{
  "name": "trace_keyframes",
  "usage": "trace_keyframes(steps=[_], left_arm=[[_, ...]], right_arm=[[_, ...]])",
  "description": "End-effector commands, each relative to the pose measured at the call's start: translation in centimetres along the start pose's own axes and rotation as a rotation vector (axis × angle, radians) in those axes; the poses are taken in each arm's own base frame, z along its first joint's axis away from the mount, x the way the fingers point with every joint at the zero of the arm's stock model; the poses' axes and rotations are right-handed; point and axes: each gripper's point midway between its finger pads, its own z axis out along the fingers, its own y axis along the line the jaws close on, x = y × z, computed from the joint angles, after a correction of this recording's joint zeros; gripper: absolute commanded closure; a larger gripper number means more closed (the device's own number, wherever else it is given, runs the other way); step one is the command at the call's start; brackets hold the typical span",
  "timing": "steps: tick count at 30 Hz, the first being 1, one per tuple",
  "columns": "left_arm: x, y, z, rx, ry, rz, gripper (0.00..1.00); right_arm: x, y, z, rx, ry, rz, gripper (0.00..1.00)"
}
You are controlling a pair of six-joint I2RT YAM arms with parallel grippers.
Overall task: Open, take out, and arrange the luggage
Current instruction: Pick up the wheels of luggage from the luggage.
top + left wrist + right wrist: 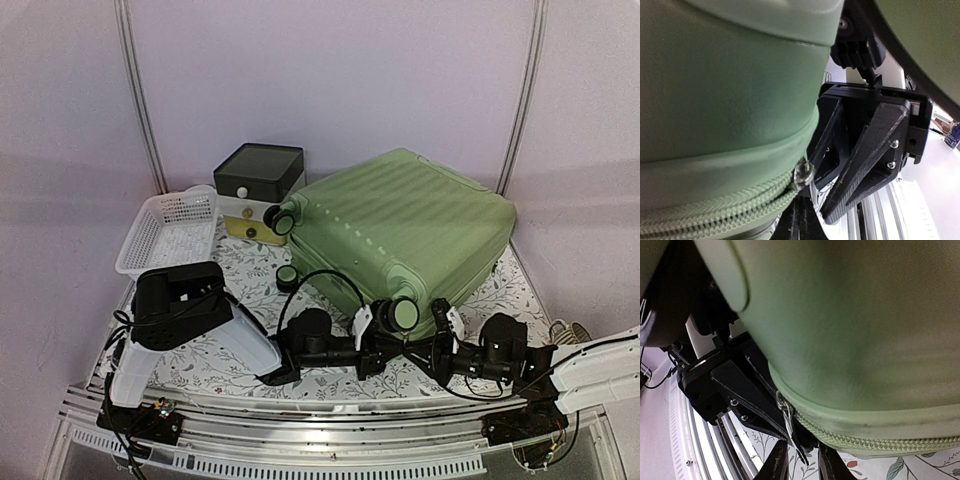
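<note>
The luggage (400, 230), a light-green ribbed hard-shell suitcase, lies flat on the table with its zipper closed. Both grippers meet at its near corner, below a black caster wheel (405, 315). My left gripper (392, 345) (799, 202) is shut, its tips right beside the zipper pull (804, 175); whether it pinches the pull I cannot tell. My right gripper (425, 350) (802, 452) is open, and the zipper pull (786, 412) hangs between its fingers (777, 465) with gaps on both sides. The green shell (865, 330) fills most of both wrist views.
A dark-lidded white-and-yellow drawer box (258, 190) stands behind the suitcase's left corner. A white mesh basket (170, 230) sits at the far left. The metal rail (300, 440) runs along the near table edge, just in front of both grippers.
</note>
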Motion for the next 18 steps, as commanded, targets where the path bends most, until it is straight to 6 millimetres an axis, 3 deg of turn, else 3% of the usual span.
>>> trace_keyframes(steps=[1,8,18], left_arm=[[-1.3,-1.8,0.5,0.057,-0.048,0.053,0.98],[-1.4,-1.7,0.3,0.053,-0.05,0.054,0.98],[-2.5,-1.4,-2.2,-0.019,-0.092,0.057,0.97]], right_arm=[[-2.1,0.7,0.1,-0.035,-0.072,-0.007,0.8],[-1.9,1.0,0.2,-0.057,-0.058,-0.009,0.97],[-1.4,0.3,-0.8,0.002,0.006,0.043,0.99]])
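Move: The luggage's zipper pull hangs at the near corner right at the right hand's part-open fingers, its middle about 1 cm ahead, 1 cm left and 1 cm above. The wheel on that corner stands roughly 8 cm above the hand, 2 cm ahead and 1 cm left; the luggage's middle lies some 20 cm straight ahead and 4 cm up. From the shut left hand the pull is about 2 cm to the right, 1 cm above, level fore-and-aft. The right fingers shut on the dangling zipper pull and pinch it from a part-open start, the hand almost still at first. Then, keeping the pinch, the right hand begins easing up and back by barely 1 cm. The left hand, its fingers still shut, starts backing away from the pull to the left, about 1 cm. ##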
